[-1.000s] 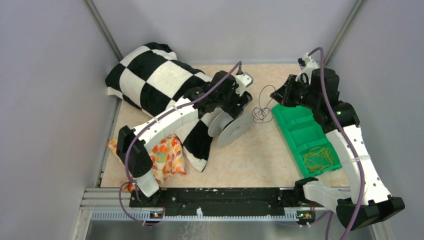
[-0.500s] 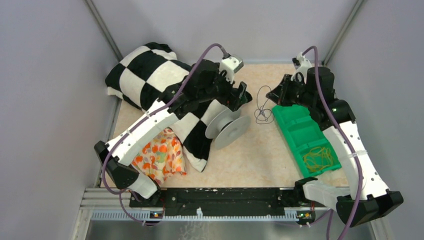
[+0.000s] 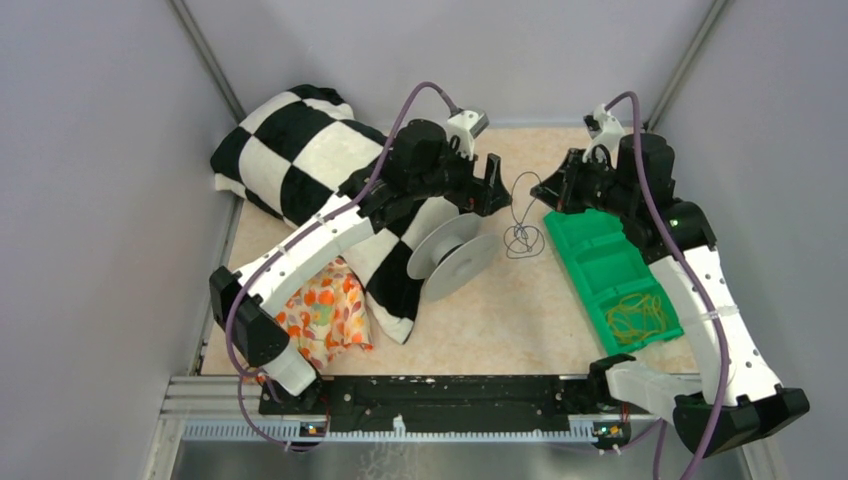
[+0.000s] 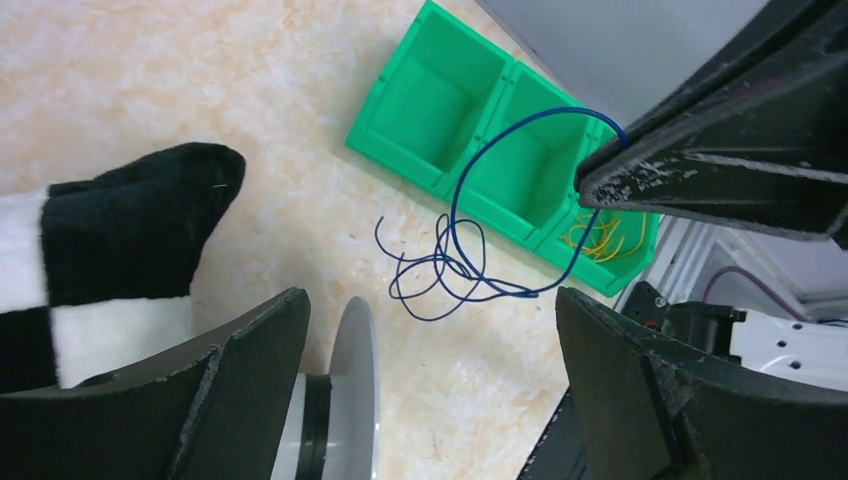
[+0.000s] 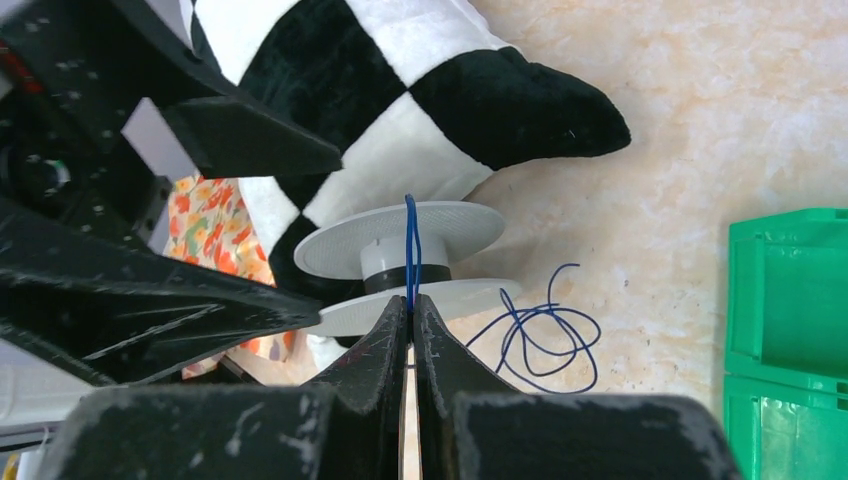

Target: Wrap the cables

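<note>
The cable [image 3: 523,236] is a thin dark blue wire hanging tangled above the table between the spool and the green tray, with one loop rising to the right. My right gripper [image 3: 553,192] is shut on that raised end; in its wrist view the wire [image 5: 410,240] runs up from the pinched fingertips [image 5: 411,300]. The white spool [image 3: 455,255] rests on its side against the checkered cloth. My left gripper [image 3: 484,194] hovers open just behind the spool, holding nothing. In the left wrist view its jaws [image 4: 430,400] stand wide, with the spool flange [image 4: 352,390] by the left finger and the cable tangle [image 4: 450,270] ahead.
A green compartment tray [image 3: 600,262] sits right of the cable, with yellow rubber bands [image 3: 636,316] in its near bin. A black-and-white checkered cloth [image 3: 300,155] covers the back left. A floral cloth [image 3: 325,310] lies near the front left. Walls close in on both sides.
My left gripper opened a little wider and drew back and up to the right. The spool stayed on the table. The right gripper kept its pinch on the cable.
</note>
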`<control>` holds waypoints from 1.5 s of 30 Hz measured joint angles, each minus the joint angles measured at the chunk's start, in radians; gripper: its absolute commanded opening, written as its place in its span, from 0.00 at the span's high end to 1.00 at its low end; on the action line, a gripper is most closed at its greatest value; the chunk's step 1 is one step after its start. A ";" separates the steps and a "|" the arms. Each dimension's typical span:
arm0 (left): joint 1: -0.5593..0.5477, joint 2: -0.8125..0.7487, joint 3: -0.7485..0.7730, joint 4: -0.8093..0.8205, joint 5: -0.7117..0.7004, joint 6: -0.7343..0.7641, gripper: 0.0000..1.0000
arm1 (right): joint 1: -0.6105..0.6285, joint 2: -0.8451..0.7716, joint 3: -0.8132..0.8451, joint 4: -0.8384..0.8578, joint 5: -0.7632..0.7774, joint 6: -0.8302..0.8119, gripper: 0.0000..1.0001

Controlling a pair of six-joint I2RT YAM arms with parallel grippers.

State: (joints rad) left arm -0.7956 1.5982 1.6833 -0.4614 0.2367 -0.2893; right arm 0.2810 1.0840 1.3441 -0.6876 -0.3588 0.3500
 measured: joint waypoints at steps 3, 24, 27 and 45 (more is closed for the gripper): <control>0.005 0.027 -0.014 0.050 0.029 -0.050 0.01 | 0.000 -0.002 0.002 -0.001 -0.006 -0.001 1.00; 0.007 0.211 0.003 0.204 0.085 -0.147 0.95 | 0.000 -0.055 0.027 -0.021 0.026 0.001 1.00; 0.010 0.207 0.031 0.204 0.079 -0.127 1.00 | 0.000 -0.055 0.027 -0.039 0.086 0.002 1.00; 0.011 0.013 0.072 0.384 0.244 -0.247 1.00 | 0.036 -0.026 -0.136 0.084 0.419 0.107 0.56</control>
State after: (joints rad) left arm -0.7841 1.6115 1.7550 -0.0772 0.4805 -0.5365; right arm 0.3168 1.0576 1.2079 -0.6033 0.0601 0.4572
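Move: The cable loop held in the right fingertips lies about 5 cm to the right of the open left hand, 2 cm ahead and 3 cm lower. From the left hand, the white spool stands roughly 7 cm back, 6 cm left and 22 cm below, and the checkered pillow's tip is some 7 cm ahead, 28 cm below. From the right hand, the loop bulges about 2 cm left, 1 cm ahead and 2 cm below. Left hand reaches right and down, pinches the cable loop, rises some 16 cm; right hand swings right, opening. ##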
